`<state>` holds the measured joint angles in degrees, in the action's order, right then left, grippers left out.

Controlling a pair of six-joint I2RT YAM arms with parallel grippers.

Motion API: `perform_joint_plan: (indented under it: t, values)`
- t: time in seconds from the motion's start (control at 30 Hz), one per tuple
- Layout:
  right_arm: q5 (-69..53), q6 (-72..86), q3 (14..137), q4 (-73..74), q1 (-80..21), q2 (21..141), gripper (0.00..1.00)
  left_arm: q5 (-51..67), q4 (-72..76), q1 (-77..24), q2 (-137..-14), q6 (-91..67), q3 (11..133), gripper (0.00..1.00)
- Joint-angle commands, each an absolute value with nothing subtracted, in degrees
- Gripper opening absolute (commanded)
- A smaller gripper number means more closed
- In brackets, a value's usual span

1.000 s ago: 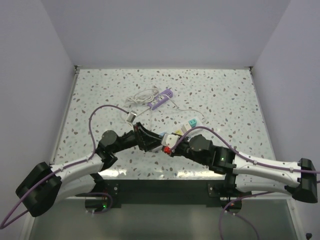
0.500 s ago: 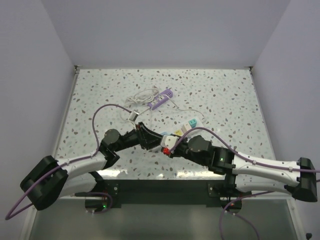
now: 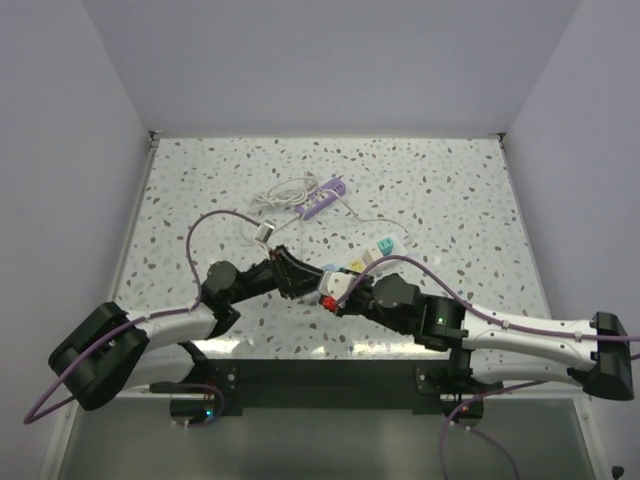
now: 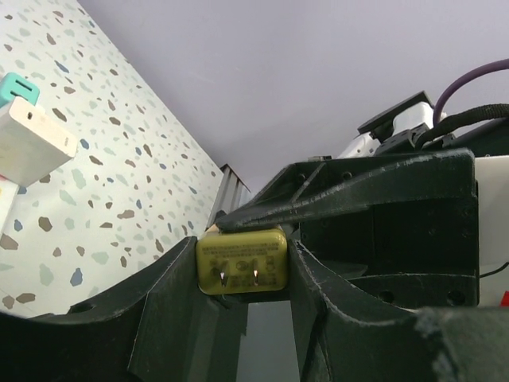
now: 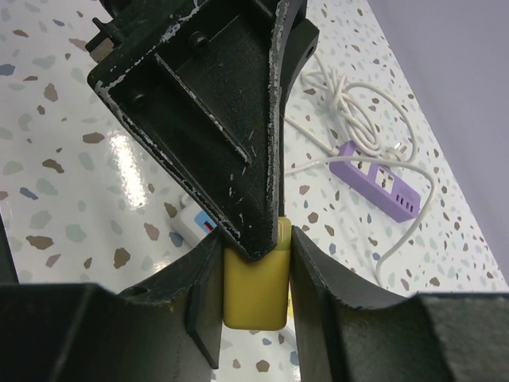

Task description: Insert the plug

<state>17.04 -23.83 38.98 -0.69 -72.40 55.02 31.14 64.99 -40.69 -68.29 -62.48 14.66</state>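
The plug (image 4: 242,261) is a small yellow block with two metal prongs facing the left wrist camera. My left gripper (image 4: 242,278) has its fingers (image 4: 171,310) pressed against both sides of it. My right gripper (image 5: 256,306) is easing open on the same plug (image 5: 256,298), holding it by two other faces. One left finger (image 5: 215,119) covers the plug's far end in the right wrist view. From above, the two grippers (image 3: 297,277) (image 3: 330,290) meet nose to nose over the near middle of the table and hide the plug. The purple power strip (image 3: 322,200) (image 5: 380,179) lies further back.
A coiled white cable (image 3: 285,193) lies beside the strip. White and teal adapters (image 3: 375,250) (image 4: 32,139) lie just behind the right gripper. A small silver piece (image 3: 263,233) sits to the back left. The speckled table (image 3: 450,200) has walls on three sides.
My left gripper's jaws have closed in onto the plug's sides, and the left arm has crept slightly toward the right gripper. The right gripper has eased open slightly and kept its place.
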Motion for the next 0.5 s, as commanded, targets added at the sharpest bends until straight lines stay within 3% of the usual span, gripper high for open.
perform_joint_plan:
  t: [0.0,0.07,0.1,0.27,0.47]
  values:
    - [23.3,-23.1,41.0,-3.7,-71.7,54.9,0.41,37.4,74.9,-41.2,-68.6,-65.7,13.8,0.00]
    - [23.3,-22.9,40.6,-3.9,-71.7,54.4,0.55,37.2,75.7,-41.0,-68.9,-65.8,13.9,0.00]
    - [23.2,-22.5,40.4,-3.8,-71.6,54.1,0.68,37.5,76.5,-40.7,-69.1,-65.9,14.3,0.00]
    - [23.3,-21.4,38.7,-3.8,-71.6,49.6,0.81,38.8,76.5,-36.4,-67.9,-66.5,14.9,0.00]
    - [22.3,-19.3,36.7,-3.7,-71.6,43.5,0.86,39.5,74.2,-32.9,-65.0,-65.0,15.6,0.00]
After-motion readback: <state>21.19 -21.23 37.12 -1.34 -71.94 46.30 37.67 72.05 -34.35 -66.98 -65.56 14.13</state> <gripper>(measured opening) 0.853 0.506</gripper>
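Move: The yellow plug sits between my two hands in mid-air, its middle about 1 cm right of my left hand point and 1 cm left of my right one. From my left hand, the yellow slot it matches is some 13 cm ahead, 8 cm right and 20 cm down. The blue block on that board is about 10 cm straight ahead, and the white block 16 cm ahead and 12 cm right, both nearly as far down. I spread my right fingers wide to let go of the yellow plug and draw that hand up and to the right, about 4.5 cm in all, rolling slightly. My left hand keeps its pinch on the plug; after a 1 cm slip back, it carries the plug up and left, ending some 3 cm from where it began. ##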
